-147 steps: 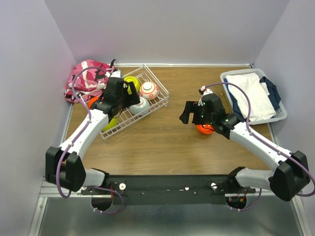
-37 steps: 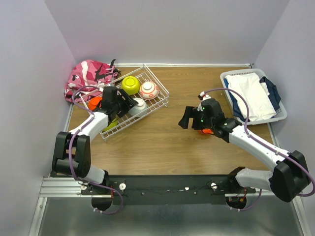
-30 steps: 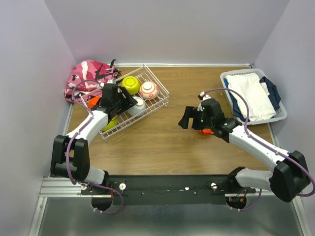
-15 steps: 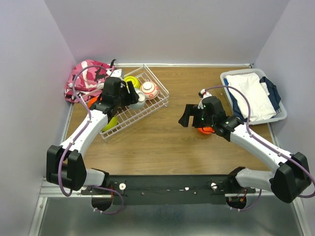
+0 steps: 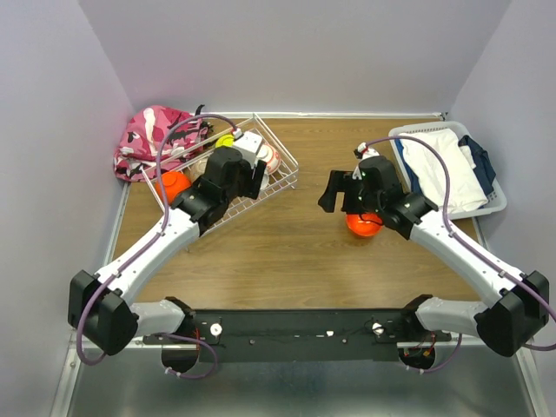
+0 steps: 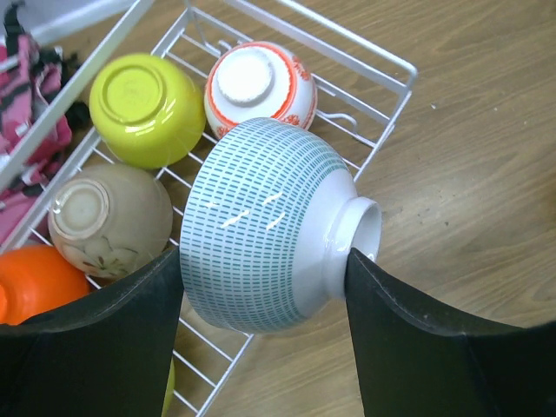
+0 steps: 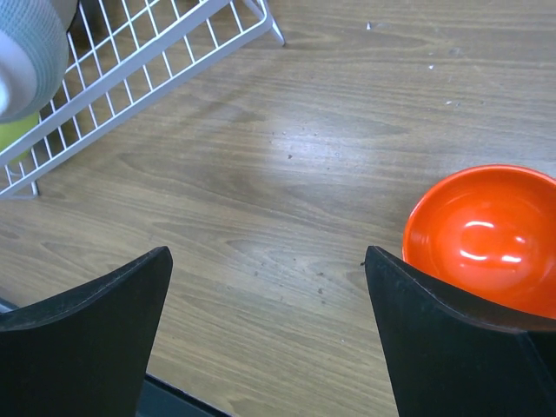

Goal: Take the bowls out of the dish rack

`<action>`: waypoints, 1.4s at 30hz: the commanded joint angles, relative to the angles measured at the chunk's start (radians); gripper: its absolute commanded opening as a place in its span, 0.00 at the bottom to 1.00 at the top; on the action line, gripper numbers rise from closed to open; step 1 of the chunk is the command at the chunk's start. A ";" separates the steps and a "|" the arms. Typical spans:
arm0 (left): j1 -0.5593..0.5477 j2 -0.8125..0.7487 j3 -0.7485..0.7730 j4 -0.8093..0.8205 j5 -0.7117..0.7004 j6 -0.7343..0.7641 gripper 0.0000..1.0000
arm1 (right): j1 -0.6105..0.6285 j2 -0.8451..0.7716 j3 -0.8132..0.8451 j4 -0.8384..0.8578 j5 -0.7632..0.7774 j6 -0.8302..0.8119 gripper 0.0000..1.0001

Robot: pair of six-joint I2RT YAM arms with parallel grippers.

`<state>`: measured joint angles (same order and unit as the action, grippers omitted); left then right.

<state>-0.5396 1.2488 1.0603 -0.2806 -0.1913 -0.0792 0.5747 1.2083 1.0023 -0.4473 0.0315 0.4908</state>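
My left gripper [image 6: 265, 256] is shut on a pale teal-patterned bowl [image 6: 261, 217], gripped rim and foot, held on its side above the dish rack's right edge [image 6: 382, 104]. Inside the dish rack [image 5: 276, 184] lie a lime-green bowl [image 6: 143, 109], a white bowl with red pattern [image 6: 261, 82], a tan bowl [image 6: 109, 217] and an orange bowl [image 6: 35, 282], all upside down. Another orange bowl [image 7: 486, 234] stands upright on the table. My right gripper [image 7: 268, 254] hangs open over bare wood just left of it, holding nothing.
A pink patterned bag [image 5: 152, 139] lies behind the rack in the far left corner. A white plastic basket of clothes [image 5: 447, 169] stands at the far right. The rack's corner [image 7: 130, 61] reaches into the right wrist view's top left.
The left arm has lifted the teal bowl out of the rack and carried it right, toward the rack's edge. The right gripper has risen slightly and stays open beside the orange bowl.
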 commanded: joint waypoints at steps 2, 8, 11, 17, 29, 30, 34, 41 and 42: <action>-0.162 -0.086 -0.016 0.078 -0.145 0.240 0.48 | 0.005 -0.004 0.093 -0.114 0.064 -0.012 1.00; -0.312 -0.123 -0.091 0.132 -0.258 0.383 0.48 | 0.004 0.028 0.143 -0.166 0.051 -0.015 1.00; -0.379 -0.137 -0.138 0.184 -0.302 0.436 0.48 | 0.004 0.048 0.167 -0.180 0.044 -0.024 1.00; -0.506 -0.132 -0.220 0.276 -0.350 0.519 0.48 | 0.004 0.071 0.222 -0.223 0.051 -0.080 1.00; -0.666 -0.135 -0.344 0.454 -0.438 0.662 0.48 | -0.019 0.217 0.378 -0.356 -0.011 -0.143 1.00; -0.681 -0.132 -0.348 0.460 -0.438 0.668 0.48 | -0.019 0.230 0.392 -0.372 -0.027 -0.146 1.00; -0.714 -0.098 -0.361 0.491 -0.444 0.696 0.48 | -0.019 0.287 0.494 -0.413 -0.117 -0.161 1.00; -0.740 -0.019 -0.347 0.563 -0.471 0.772 0.48 | -0.018 0.415 0.639 -0.563 -0.242 -0.190 1.00; -0.741 -0.009 -0.344 0.569 -0.479 0.789 0.48 | -0.019 0.428 0.647 -0.599 -0.252 -0.193 1.00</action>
<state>-1.2659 1.2011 0.6956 0.1619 -0.6090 0.6327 0.5587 1.5749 1.5799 -0.8883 -0.1036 0.3344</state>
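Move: In the left fingers hangs the light blue bowl, bound for clear table near the front, about 14 cm back, 14 cm to the right and 4 cm lower. Ahead on the rack, some 12 cm below the hand, sit the patterned bowl, 13 cm out and 2 cm right, and the lime bowl, 15 cm out and 7 cm left. For the empty right hand, the light blue bowl is roughly 20 cm left, 6 cm ahead, 4 cm higher; the orange bowl is 10 cm right, 5 cm ahead, 15 cm below. Swinging the light blue bowl off to the clear table in front of the rack, the left hand goes back and right together, about 18 cm, first rising slightly, then sinking, and turns clockwise with its left side rising and fingertips tipping up, still pinching rim and foot. Wide open, the right hand shifts about 5 cm up, left and forward, turning slightly counter-clockwise. ##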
